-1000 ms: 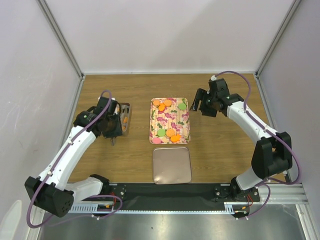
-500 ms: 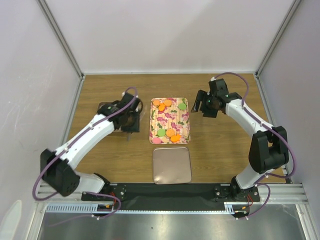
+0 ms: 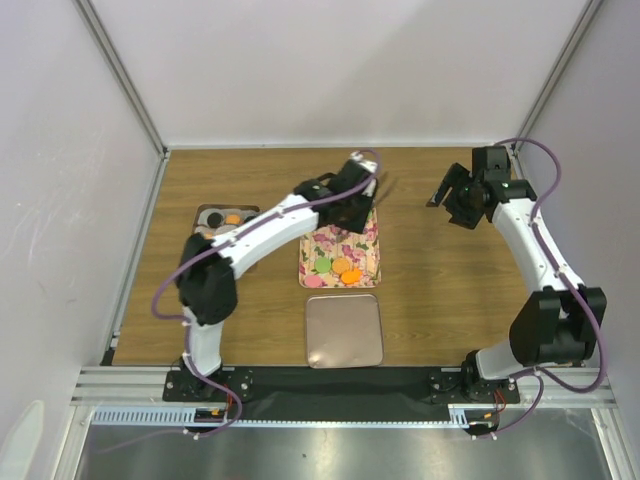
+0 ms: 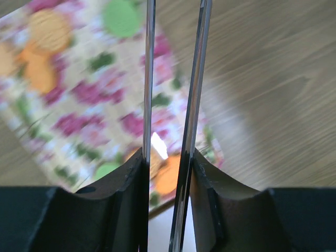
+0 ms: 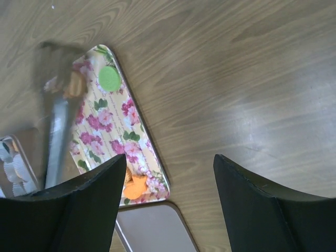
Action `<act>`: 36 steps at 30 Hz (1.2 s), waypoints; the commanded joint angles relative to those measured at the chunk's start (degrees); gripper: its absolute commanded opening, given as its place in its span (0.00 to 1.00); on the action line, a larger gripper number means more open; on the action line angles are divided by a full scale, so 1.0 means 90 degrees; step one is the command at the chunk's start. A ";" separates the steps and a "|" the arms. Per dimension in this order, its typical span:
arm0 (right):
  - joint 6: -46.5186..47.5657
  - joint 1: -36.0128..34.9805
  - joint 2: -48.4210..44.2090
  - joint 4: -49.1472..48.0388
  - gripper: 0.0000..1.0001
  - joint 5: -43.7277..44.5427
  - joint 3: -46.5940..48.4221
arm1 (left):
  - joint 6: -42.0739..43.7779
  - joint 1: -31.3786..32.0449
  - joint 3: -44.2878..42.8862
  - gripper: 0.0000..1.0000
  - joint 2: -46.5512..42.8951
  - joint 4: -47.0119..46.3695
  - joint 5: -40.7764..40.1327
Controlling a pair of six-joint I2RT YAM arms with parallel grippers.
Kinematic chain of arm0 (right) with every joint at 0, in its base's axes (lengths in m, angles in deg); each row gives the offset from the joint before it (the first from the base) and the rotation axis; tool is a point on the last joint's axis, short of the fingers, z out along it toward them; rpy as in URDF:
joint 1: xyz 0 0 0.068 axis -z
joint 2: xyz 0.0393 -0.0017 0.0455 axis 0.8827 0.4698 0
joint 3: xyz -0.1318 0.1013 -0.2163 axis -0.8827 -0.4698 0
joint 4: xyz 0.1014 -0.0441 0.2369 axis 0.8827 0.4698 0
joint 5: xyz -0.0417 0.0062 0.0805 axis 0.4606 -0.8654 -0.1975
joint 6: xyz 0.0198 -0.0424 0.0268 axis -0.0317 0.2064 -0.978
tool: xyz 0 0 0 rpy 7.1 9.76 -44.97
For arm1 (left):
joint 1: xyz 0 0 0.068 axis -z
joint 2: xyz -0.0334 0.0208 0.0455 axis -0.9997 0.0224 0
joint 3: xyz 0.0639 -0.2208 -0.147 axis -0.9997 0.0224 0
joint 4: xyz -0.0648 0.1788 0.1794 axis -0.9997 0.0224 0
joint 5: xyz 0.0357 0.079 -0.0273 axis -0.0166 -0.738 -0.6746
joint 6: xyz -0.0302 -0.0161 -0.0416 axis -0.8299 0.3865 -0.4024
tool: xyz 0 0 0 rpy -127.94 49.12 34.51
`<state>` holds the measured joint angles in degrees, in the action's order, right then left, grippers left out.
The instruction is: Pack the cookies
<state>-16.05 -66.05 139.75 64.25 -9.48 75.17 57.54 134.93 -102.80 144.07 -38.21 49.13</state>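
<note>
Cookies lie on the floral tray (image 3: 368, 250): a green cookie (image 3: 323, 264) and an orange cookie (image 3: 346, 269) at its near end. More sit in the small tin (image 3: 203, 212) on the left, one of them an orange cookie (image 3: 232, 218). My left gripper (image 3: 355, 203) reaches over the tray's far end, hiding the cookies there. It is shut on metal tongs (image 4: 149, 79), whose blades stand slightly apart with nothing between them. The left wrist view shows the left gripper (image 4: 167, 156) above a green cookie (image 4: 121, 16). My right gripper (image 3: 440, 193) hangs open right of the tray, and the right gripper (image 5: 170, 157) holds nothing.
A plain square metal lid (image 3: 343, 330) lies just in front of the tray. The right wrist view shows the tray's edge (image 5: 140, 131), a green cookie (image 5: 109, 77) and the blurred tongs (image 5: 55, 136). White walls close in the wooden table on three sides.
My left arm has swung from the tin at the left across to the tray's far end, carrying the tongs. My right gripper has drawn back to the right, away from the tray.
</note>
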 commanded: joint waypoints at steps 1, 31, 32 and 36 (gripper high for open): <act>-0.0111 0.0111 -0.0614 0.0453 0.74 0.0057 0.0056 | 0.0416 0.0478 -0.0762 0.40 0.0679 -0.0524 0.0168; 0.0163 0.0209 -0.2295 0.1918 0.75 0.0310 -0.0130 | 0.0085 0.1769 -0.2922 0.56 0.3982 -0.2096 -0.0331; 0.0153 0.0209 -0.2305 0.1908 0.75 0.0301 -0.0139 | 0.0085 0.1769 -0.2922 0.57 0.3992 -0.2096 -0.0311; 0.0172 0.0199 -0.2325 0.1908 0.75 0.0388 -0.0159 | 0.0134 0.1798 -0.2805 0.65 0.3963 -0.2135 -0.0292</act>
<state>-15.07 -64.00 119.90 81.78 -6.22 72.83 58.40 149.79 -126.58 179.19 -55.04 46.75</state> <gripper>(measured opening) 0.745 0.632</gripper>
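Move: The left hand holds the tongs over the right half of the flowered tray; the bare wood where they are to go lies about 20 cm to its right, 2 cm back and some 16 cm below. The flowered tray's middle is about 15 cm below, 3 cm left and level fore-and-aft; its far green cookie is 6 cm ahead and 3 cm right. From the empty right hand that bare spot lies roughly 5 cm back, 4 cm left and 19 cm below. The left hand carries the tongs off to the right, past the flowered tray's right edge, about 20 cm over and 13 cm down to just above the bare wood, turning some 15 degrees clockwise on the way and, once low, starting to open its fingers so the tongs' arms can spread. Meanwhile the empty right hand, fingers staying open, draws back about 10 cm and rises 5 cm, drifting slightly right. ##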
